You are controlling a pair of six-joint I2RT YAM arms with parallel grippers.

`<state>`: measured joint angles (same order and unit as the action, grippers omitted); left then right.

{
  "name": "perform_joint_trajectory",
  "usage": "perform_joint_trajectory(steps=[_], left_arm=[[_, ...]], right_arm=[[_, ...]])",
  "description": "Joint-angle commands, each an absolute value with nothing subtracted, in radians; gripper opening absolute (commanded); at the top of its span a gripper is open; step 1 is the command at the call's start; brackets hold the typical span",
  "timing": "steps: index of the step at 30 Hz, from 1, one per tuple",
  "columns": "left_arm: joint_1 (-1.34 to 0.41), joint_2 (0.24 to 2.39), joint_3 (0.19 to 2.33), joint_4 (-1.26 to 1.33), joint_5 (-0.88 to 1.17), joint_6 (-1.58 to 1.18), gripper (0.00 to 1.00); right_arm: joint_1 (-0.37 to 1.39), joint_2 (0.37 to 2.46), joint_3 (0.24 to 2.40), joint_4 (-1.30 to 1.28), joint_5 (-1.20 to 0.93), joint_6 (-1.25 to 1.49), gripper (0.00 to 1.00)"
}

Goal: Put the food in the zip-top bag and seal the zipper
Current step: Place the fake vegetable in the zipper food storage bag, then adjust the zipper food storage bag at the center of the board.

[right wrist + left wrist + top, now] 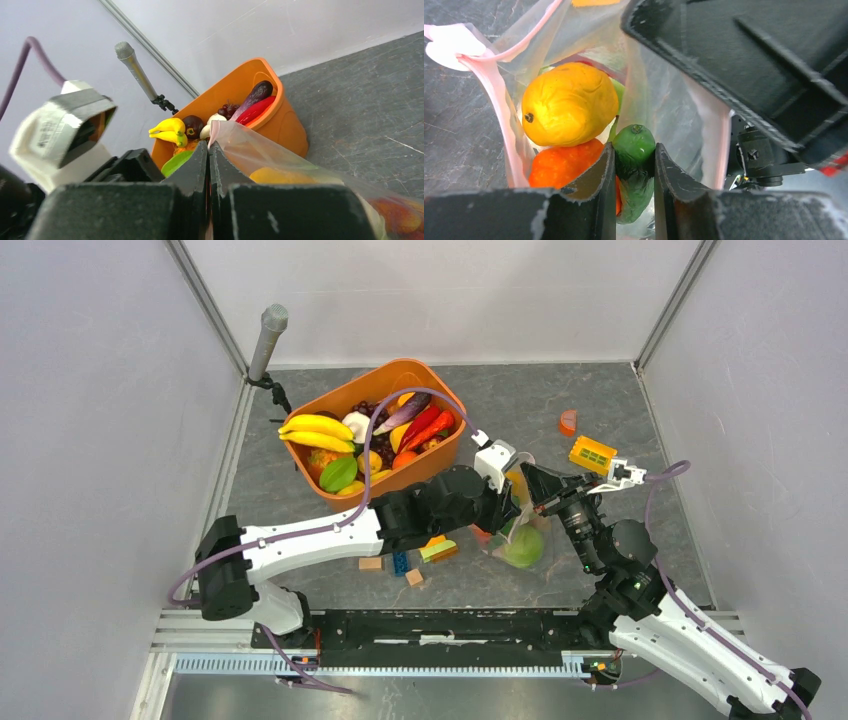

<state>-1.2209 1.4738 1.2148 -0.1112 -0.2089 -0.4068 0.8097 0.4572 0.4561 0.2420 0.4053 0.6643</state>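
Observation:
The clear zip-top bag (521, 540) stands by the middle of the table, its mouth held up. My right gripper (208, 145) is shut on the bag's (280, 160) top edge at the pink zipper (499, 90); the white slider tab (446, 47) sits at the far end. My left gripper (634, 146) is inside the mouth, shut on a green pepper (634, 140). Below it in the bag lie a yellow fruit (569, 102) and an orange-red one (561, 165). More food, including bananas (318, 430), fills the orange tub (400, 373).
Small building blocks (415, 560) lie under the left arm. A yellow block (592, 453) and an orange half-disc (567, 422) sit at the right. A microphone (266, 335) stands at the back left corner. Grey walls close the table on three sides.

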Motion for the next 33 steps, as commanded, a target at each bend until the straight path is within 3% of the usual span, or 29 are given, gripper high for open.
perform_joint_trajectory(steps=[1, 3, 10, 13, 20, 27, 33], left_arm=[[-1.186, 1.533, 1.252, -0.163, -0.065, -0.423, 0.14], [-1.182, 1.554, 1.270, -0.185, -0.036, -0.420, 0.20], [-1.179, 1.464, 1.258, -0.163, -0.035, -0.402, 0.72], [-1.178, 1.389, 1.253, -0.133, -0.005, -0.380, 0.85], [-1.179, 1.235, 1.195, -0.134, -0.030, -0.347, 0.94], [-1.179, 1.135, 1.033, -0.234, -0.366, -0.435, 0.96], [-1.133, 1.173, 1.019, -0.267, -0.275, -0.414, 0.94]], right_arm=[[0.811, 0.444, 0.482, 0.300, 0.420, 0.651, 0.05], [0.812, 0.442, 0.483, 0.293, 0.422, 0.650, 0.05], [0.812, 0.431, 0.482, 0.281, 0.439, 0.643, 0.05], [0.812, 0.434, 0.482, 0.279, 0.449, 0.638, 0.05], [0.811, 0.447, 0.479, 0.280, 0.447, 0.639, 0.05], [0.811, 0.448, 0.469, 0.294, 0.445, 0.641, 0.05], [0.811, 0.471, 0.475, 0.289, 0.428, 0.634, 0.05]])
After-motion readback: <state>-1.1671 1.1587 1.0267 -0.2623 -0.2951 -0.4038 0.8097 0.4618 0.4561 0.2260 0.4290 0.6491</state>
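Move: The left hand holds the green cucumber in the bag's mouth, and its place in the bag is some 8 cm below, about 1 cm back and 1 cm to the right. The orange pepper is roughly 5 cm left, 1 cm ahead and 8 cm below; the yellow fruit is about 5 cm ahead, 1 cm left and 6 cm below. From the right hand, still pinching the rim, the cucumber's place is about 5 cm back, level sideways, 15 cm down. Left hand lowers the cucumber 3 cm, opens, then arcs about 10 cm left, rising clear before sinking again. ##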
